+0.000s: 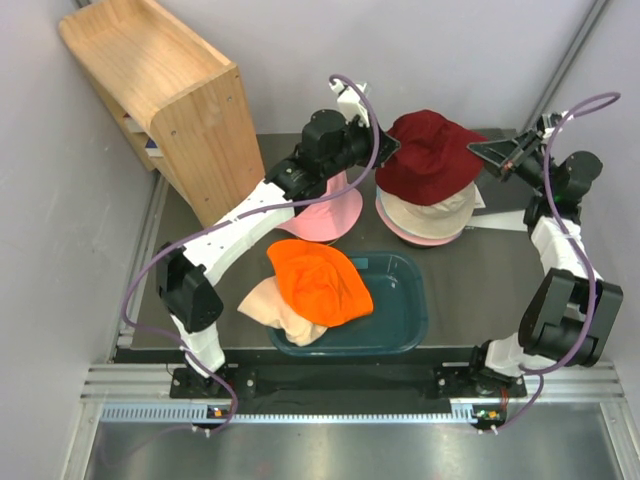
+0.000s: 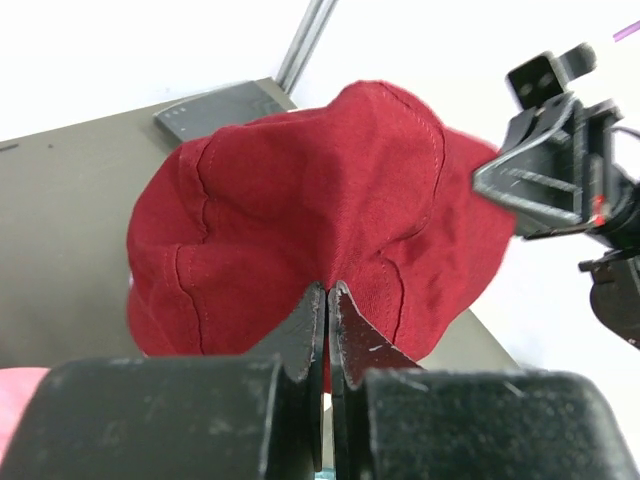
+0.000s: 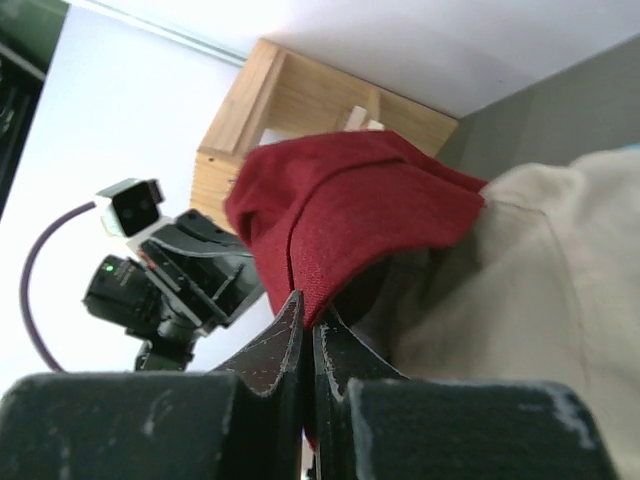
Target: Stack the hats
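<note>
A maroon hat (image 1: pixel 430 155) tops a stack at the back right, over a beige hat (image 1: pixel 432 208) and a pink hat's brim (image 1: pixel 420 238). My left gripper (image 1: pixel 386 148) is shut on the maroon hat's left brim, with red cloth pinched between its tips (image 2: pixel 327 292). On the opposite brim my right gripper (image 1: pixel 482 151) is shut too, holding the red edge (image 3: pixel 308 308) above the beige hat (image 3: pixel 540 300). An orange hat (image 1: pixel 320 280) lies over a peach hat (image 1: pixel 278 308) at the tub. Another pink hat (image 1: pixel 328 212) lies partly under the left arm.
A dark teal tub (image 1: pixel 405 300) sits at the front centre, under the orange hat. A wooden shelf unit (image 1: pixel 165 95) stands at the back left, also seen in the right wrist view (image 3: pixel 300 110). Grey walls close off the back and both sides.
</note>
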You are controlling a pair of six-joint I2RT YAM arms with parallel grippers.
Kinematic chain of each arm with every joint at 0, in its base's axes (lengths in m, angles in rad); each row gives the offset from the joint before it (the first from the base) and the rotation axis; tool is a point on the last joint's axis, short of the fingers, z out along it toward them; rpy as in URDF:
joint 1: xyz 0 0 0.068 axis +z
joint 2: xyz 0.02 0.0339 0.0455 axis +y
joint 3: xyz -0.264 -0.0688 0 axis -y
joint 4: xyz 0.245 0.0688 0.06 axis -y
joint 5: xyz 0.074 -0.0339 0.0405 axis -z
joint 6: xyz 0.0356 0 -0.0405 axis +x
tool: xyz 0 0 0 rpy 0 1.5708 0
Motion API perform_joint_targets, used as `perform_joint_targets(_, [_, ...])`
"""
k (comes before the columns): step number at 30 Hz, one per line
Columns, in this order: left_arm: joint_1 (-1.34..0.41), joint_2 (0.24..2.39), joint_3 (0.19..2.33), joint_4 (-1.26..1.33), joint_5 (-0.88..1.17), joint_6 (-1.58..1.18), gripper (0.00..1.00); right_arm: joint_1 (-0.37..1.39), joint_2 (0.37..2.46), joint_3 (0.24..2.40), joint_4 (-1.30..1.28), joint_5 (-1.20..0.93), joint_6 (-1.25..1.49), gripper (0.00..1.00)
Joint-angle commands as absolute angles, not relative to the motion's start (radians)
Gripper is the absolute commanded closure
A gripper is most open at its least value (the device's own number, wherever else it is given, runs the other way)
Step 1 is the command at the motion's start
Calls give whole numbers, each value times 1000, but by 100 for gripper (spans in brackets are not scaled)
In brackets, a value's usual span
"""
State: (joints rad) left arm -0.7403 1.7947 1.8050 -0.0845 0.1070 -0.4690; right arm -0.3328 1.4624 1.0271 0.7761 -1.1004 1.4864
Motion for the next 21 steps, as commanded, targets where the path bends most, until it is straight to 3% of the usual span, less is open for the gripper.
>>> perform_joint_targets(1, [-744,1783,1870,-41,153,-474,100,-370,1382,983,562,-1069,1347,100])
perform_joint_targets(8, [-750,1787,1900,-71,192,-514,100,-406,1359,954,376,-1016,1243,100])
perform_joint_targets(16, [-787,1845,1942,-116,252,-522,100,-445,1358,907,361,-1012,1220,98])
perform_joint_targets(21, [-793,1887,2011,-227,253,-514,100,-466,1353,960,58,-999,1037,97])
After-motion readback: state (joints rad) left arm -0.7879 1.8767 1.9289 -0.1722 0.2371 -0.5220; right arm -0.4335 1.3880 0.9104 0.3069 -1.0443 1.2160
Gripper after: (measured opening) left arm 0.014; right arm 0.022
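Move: The maroon hat is already pinched by both hands, and the tan-topped hat stack it is meant for has its tan hat about 11 cm right of the left hand, 5 cm back and some 10 cm below. From the right hand the tan hat is roughly 8 cm left, 5 cm back and 10 cm below. The pink hat on the other stand is about 17 cm left of the left hand, 7 cm back and 15 cm below. The maroon hat, still pinched at its edge on both sides, is brought down over the stack: the right hand sinks 8 or 9 cm beside the tan hat, drifting about 4 cm right while its fingers tip downward. The left hand rises slightly, then sinks again as it swings some 5 cm right and back, turning a little clockwise, both grippers staying shut. ##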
